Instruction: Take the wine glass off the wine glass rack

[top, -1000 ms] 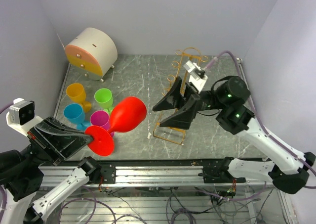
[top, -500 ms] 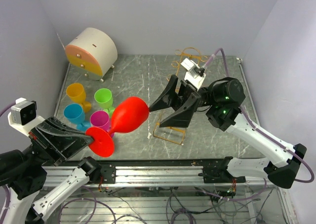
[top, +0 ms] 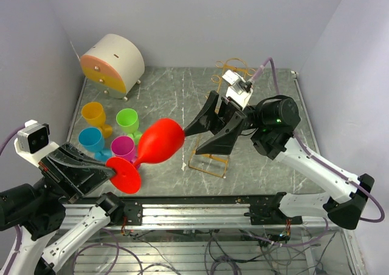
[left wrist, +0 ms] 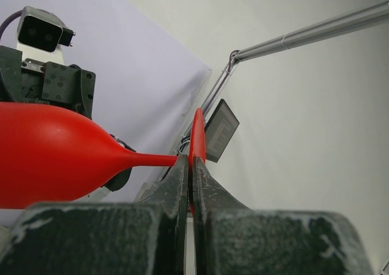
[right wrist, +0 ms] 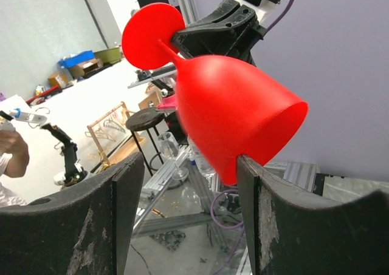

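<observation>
The wine glass (top: 159,140) is red plastic and lies tilted in the air, its bowl mouth facing right. My left gripper (top: 113,169) is shut on its round foot (left wrist: 197,135), pinched edge-on between the fingers (left wrist: 180,181). My right gripper (top: 198,138) stands open at the bowl's mouth. In the right wrist view the bowl (right wrist: 234,114) sits above the gap, and its lower edge meets the right fingertip (right wrist: 246,166); the left finger is apart from it. The golden wire wine glass rack (top: 206,169) stands behind the right gripper, which partly hides it.
Several plastic cups stand at the left: orange (top: 94,113), green (top: 127,119), blue (top: 91,139) and magenta (top: 122,146). A round white and orange drawer box (top: 113,59) sits at the back left. Walls close in on three sides.
My right gripper has shifted only slightly at the bowl's mouth, and its jaws have narrowed a little. The left gripper has kept its hold on the foot, with the glass shifted slightly.
</observation>
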`<state>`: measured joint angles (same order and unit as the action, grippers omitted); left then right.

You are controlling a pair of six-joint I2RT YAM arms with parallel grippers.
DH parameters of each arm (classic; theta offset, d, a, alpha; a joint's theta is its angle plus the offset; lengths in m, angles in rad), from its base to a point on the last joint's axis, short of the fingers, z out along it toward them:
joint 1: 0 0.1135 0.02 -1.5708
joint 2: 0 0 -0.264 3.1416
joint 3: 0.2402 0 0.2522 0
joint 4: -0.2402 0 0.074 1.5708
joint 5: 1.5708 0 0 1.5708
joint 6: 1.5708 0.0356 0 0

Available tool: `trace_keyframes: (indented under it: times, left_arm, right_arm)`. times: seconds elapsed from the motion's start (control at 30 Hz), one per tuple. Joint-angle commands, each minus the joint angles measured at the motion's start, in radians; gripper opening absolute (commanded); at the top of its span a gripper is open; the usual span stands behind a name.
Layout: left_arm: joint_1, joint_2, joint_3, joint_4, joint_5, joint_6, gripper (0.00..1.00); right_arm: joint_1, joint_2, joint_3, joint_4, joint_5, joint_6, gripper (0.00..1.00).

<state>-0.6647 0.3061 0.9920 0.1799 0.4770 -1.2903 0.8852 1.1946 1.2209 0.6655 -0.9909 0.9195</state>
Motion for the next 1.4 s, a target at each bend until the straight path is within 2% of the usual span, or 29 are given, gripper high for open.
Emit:
trace_keyframes:
  times: [0.0,0.27,0.37,0.6,0.8,0.97,1.0,1.13,1.27,1.37]
  left_arm:
    - [0.014,-0.008,-0.023,0.104,0.030,-0.031,0.07]
    - [0.025,-0.007,-0.012,0.075,0.037,-0.024,0.07]
    - [0.025,-0.006,-0.027,0.090,0.038,-0.027,0.07]
    - [0.028,-0.008,-0.073,0.108,0.031,-0.038,0.07]
    - [0.027,-0.011,-0.072,0.092,0.035,-0.024,0.07]
    - [0.028,-0.019,-0.070,0.043,0.032,0.004,0.07]
    - [0.028,-0.020,-0.057,-0.011,0.023,0.026,0.10]
    - [0.027,-0.007,0.120,-0.484,-0.082,0.200,0.37]
    - [0.028,0.019,0.320,-0.877,-0.292,0.311,0.49]
    - [0.028,0.019,0.415,-1.026,-0.436,0.323,0.53]
  right_arm:
    - [0.007,0.017,-0.006,0.056,0.001,0.021,0.61]
    - [0.010,0.020,-0.010,0.105,0.000,0.041,0.60]
    - [0.013,0.031,-0.015,0.151,-0.007,0.073,0.56]
    - [0.017,0.064,-0.046,0.393,-0.028,0.239,0.38]
    - [0.020,0.067,-0.047,0.415,-0.021,0.255,0.27]
    - [0.025,0.061,-0.053,0.427,-0.020,0.267,0.01]
    - [0.024,0.055,-0.056,0.418,-0.019,0.264,0.00]
    - [0.025,0.000,-0.059,0.252,-0.012,0.161,0.00]
    - [0.025,-0.088,-0.033,-0.070,0.027,-0.045,0.00]
    - [0.025,-0.139,0.006,-0.285,0.070,-0.169,0.00]
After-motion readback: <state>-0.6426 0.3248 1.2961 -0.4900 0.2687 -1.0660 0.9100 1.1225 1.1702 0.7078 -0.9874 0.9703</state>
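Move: To the right hand's left, about 9 cm off, 2 cm back and some 4 cm higher, is the middle of the red wine glass, its bowl opening towards the right hand's spread fingers. The left hand still pinches the glass by its foot; the right gripper is about 17 cm to its right, 6 cm ahead and some 8 cm lower. From the right hand, the magenta wine glass stands 20 cm left, 7 cm ahead and 35 cm below, the rack 10 cm right, 16 cm ahead and 25 cm below. Closing from well open to shut, the right fingers pinch the bowl's rim, turning slightly counter-clockwise while the left hand holds the foot almost still. The left fingers then open about halfway and let go, the hand twisting and moving about 4.5 cm forward, down and to the left, away from the foot; the right hand eases roughly 3 cm back and right with the glass. ##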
